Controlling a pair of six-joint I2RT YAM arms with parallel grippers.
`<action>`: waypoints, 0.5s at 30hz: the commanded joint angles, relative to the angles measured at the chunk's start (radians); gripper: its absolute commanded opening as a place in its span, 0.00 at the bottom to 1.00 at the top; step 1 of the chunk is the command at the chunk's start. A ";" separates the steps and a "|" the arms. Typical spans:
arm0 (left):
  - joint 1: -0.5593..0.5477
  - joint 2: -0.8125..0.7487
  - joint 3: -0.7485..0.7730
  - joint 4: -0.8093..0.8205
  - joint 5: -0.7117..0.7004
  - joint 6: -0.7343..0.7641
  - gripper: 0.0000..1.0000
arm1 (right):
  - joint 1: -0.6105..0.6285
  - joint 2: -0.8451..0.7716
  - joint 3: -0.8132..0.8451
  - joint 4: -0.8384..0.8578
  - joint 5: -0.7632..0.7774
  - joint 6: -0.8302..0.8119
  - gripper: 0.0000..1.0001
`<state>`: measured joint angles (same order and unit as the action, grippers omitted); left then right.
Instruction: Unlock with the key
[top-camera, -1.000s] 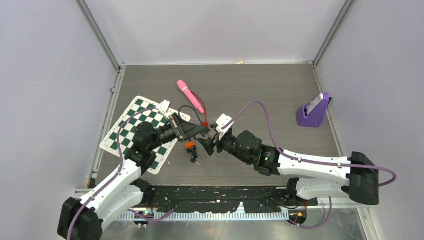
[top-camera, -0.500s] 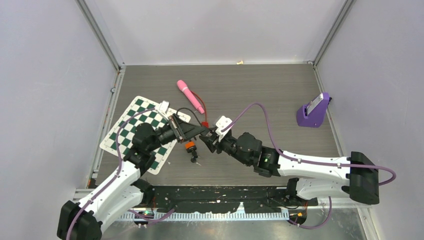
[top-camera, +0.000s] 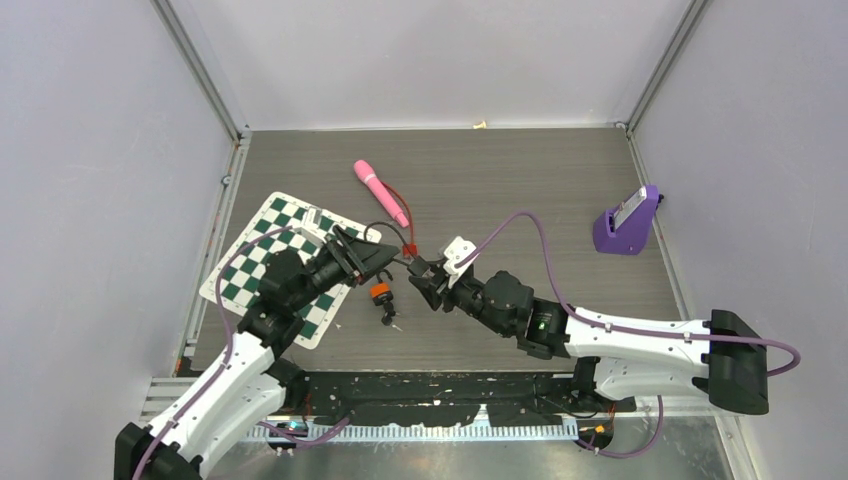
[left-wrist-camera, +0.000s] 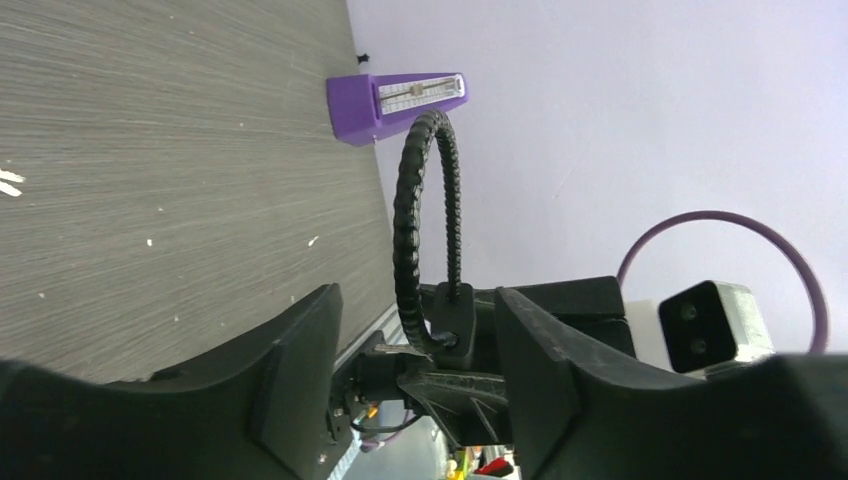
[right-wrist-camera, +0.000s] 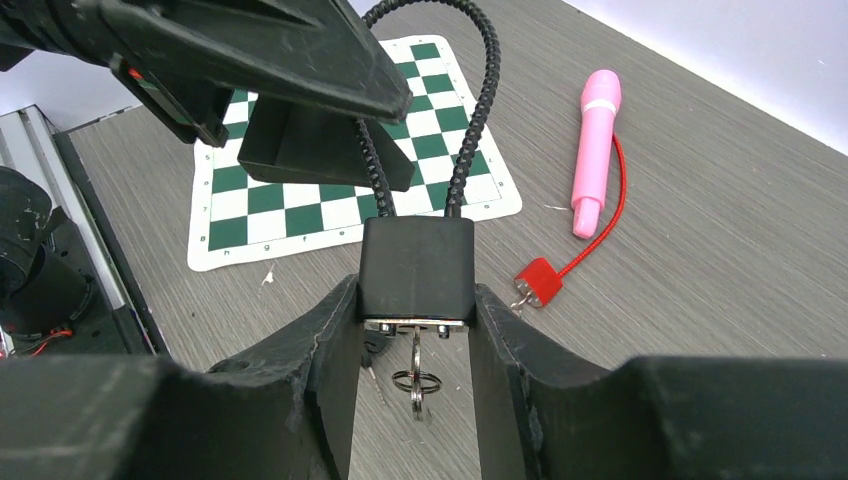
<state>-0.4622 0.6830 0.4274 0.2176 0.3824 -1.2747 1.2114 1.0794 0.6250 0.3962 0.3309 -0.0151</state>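
Note:
A black padlock with a flexible black cable shackle is held off the table, and my right gripper is shut on its body. A key sticks down from the lock's silver underside, seen edge-on, with a ring hanging from it. In the top view the padlock is between the two arms. My left gripper is open just left of the lock, with the cable shackle between its spread fingers, touching neither.
Below the lock, an orange and black item lies on the wooden table. A red tag on a red cord leads to a pink handle. A green checkered mat lies left, and a purple stand is far right.
My right gripper closed on the lock body. My left gripper then opened off it and drew back slightly left. The right arm shifted a little to the right with the lock.

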 joint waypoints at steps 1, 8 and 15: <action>0.006 0.030 0.026 0.031 0.000 -0.006 0.53 | 0.011 -0.018 0.011 0.083 0.013 0.014 0.05; 0.010 0.057 0.061 0.025 0.037 -0.007 0.02 | 0.014 -0.008 0.012 0.072 0.007 -0.001 0.05; 0.118 0.050 0.160 -0.170 -0.017 0.117 0.00 | 0.015 -0.121 -0.045 -0.071 -0.066 -0.022 0.05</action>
<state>-0.4198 0.7418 0.5041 0.1291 0.4736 -1.2537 1.2182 1.0641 0.6155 0.3855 0.2977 -0.0212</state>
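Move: The black lock's cable loop has its middle about 3 cm ahead and 2 cm left of the left hand, at its height, with one leg running between the open fingers. The lock body is 2 cm back and 4 cm right. The red lock lies 9 cm ahead, 2 cm right, and the orange lock 2 cm ahead, 3 cm left, both some 17 cm below. From the right hand, which holds the lock body, the loop is about 5 cm ahead and 6 cm left. Left hand dips about 1 cm and rises back, fingers closing to pinch the cable; right keeps the lock gripped. ##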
